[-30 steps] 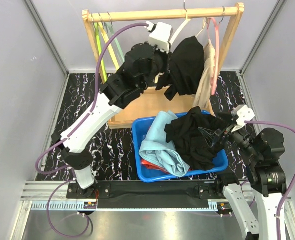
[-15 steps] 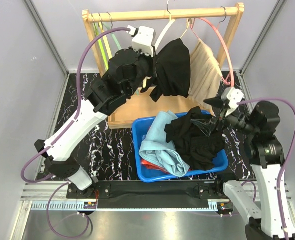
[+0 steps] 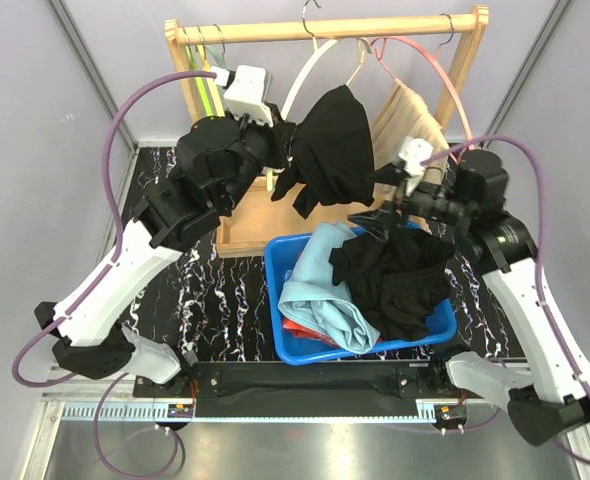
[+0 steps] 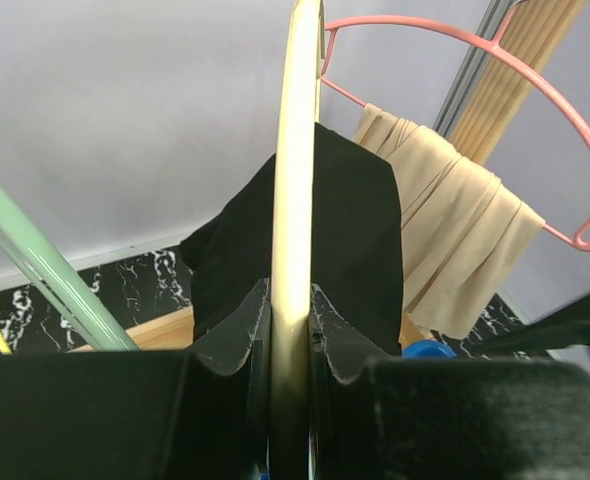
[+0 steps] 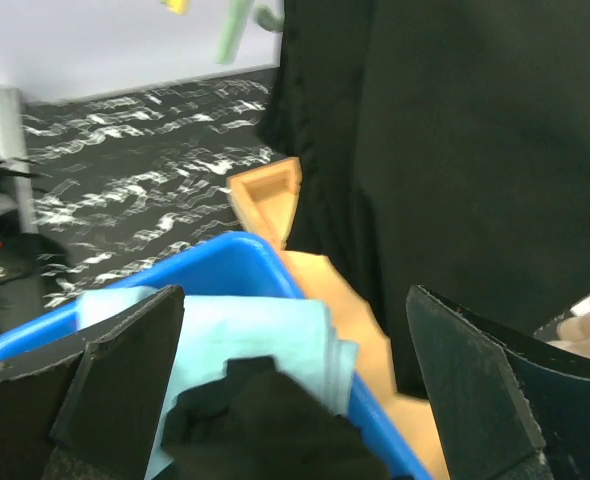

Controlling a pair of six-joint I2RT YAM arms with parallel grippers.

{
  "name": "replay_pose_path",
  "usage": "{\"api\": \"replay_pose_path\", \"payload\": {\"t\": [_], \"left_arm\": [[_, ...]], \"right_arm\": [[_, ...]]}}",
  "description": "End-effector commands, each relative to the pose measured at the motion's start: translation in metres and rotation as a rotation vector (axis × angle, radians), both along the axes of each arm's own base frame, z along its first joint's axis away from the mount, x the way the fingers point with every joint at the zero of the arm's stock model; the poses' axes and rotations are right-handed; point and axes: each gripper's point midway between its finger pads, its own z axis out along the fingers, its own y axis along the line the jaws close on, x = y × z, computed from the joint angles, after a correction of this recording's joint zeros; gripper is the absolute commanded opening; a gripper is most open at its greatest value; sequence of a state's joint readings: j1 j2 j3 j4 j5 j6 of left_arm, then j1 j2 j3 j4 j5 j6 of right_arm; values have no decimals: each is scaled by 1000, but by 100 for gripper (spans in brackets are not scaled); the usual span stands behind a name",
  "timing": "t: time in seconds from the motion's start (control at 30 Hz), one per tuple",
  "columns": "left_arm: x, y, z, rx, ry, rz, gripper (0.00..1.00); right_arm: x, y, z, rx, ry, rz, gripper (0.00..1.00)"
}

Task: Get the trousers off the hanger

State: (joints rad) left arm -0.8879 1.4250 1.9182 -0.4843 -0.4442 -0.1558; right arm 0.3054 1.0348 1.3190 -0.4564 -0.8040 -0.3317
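Note:
My left gripper (image 3: 278,148) (image 4: 293,335) is shut on a cream hanger (image 3: 297,78) (image 4: 297,150) that carries black trousers (image 3: 332,150) (image 4: 360,230). Beige trousers (image 3: 407,115) (image 4: 445,240) hang beside them on a pink hanger (image 3: 445,80) (image 4: 455,42). My right gripper (image 3: 375,196) (image 5: 293,300) is open and holds nothing; it hovers over the bin's far edge, just below and right of the hanging black trousers (image 5: 455,150). In the blue bin (image 3: 275,262) (image 5: 225,255) lie light blue trousers (image 3: 320,285) (image 5: 235,330), black trousers (image 3: 395,280) (image 5: 260,425) and a strip of red cloth (image 3: 300,330).
The wooden rack (image 3: 325,28) stands at the back, with its flat base (image 3: 260,215) (image 5: 320,285) touching the bin. Bare green and yellow hangers (image 3: 207,95) hang at its left end; a green one (image 4: 35,260) passes close to my left gripper. Grey walls close both sides.
My left gripper has drawn the cream hanger and its black trousers leftward along the rail. My right arm has risen from the bin's right side and swung left toward those trousers, still open.

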Motion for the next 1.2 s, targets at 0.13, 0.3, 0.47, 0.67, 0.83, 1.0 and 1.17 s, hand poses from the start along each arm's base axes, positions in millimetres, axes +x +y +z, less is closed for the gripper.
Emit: {"api": "replay_pose_path", "payload": {"t": [0.13, 0.3, 0.47, 0.67, 0.83, 1.0, 1.17], "left_arm": [[-33, 39, 83, -373, -122, -4, 0], [-39, 45, 78, -412, -90, -1, 0], [-44, 49, 74, -423, -75, -9, 0], [-50, 55, 67, -419, -68, -9, 0], [-53, 62, 60, -416, -61, 4, 0], [-48, 66, 36, -362, -32, 50, 0], [-37, 68, 5, -285, 0, 112, 0]], "right_arm": [[55, 31, 27, -94, -208, -212, 99], [68, 70, 27, -116, -262, -233, 97], [81, 90, 32, -82, -239, -256, 95], [93, 97, 47, -51, -229, -286, 84], [86, 101, 64, -13, -201, -239, 23], [71, 85, 100, 43, -204, -149, 0], [52, 49, 185, 145, -334, -134, 0]]}}
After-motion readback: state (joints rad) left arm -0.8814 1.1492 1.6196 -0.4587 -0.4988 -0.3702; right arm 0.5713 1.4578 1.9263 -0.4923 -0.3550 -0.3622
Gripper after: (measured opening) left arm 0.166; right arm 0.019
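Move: The black trousers on the pale hanger have their middle roughly 10 cm ahead of the open right hand, 6 cm to its left and 3 cm above it. The beige trousers hang about 14 cm ahead and 7 cm to its right at much the same height, while the blue box's middle is some 10 cm back and 25 cm below. The left hand already grips the pale hanger; from it the black trousers are about 12 cm ahead, 7 cm right and 5 cm lower, and the green hanger is some 8 cm ahead and 11 cm left. The right hand reaches forward and to its left with open fingers, about 13 cm and dipping slightly on the way, then closes on the cloth of the black trousers and pulls it up some 8 cm, easing back to the right at the end. Meanwhile the left hand keeps its pinch on the pale hanger and draws it left and back, away from the beige trousers, about 6 cm in all, rolling its left side down some 10 degrees and sinking a little at the end. ##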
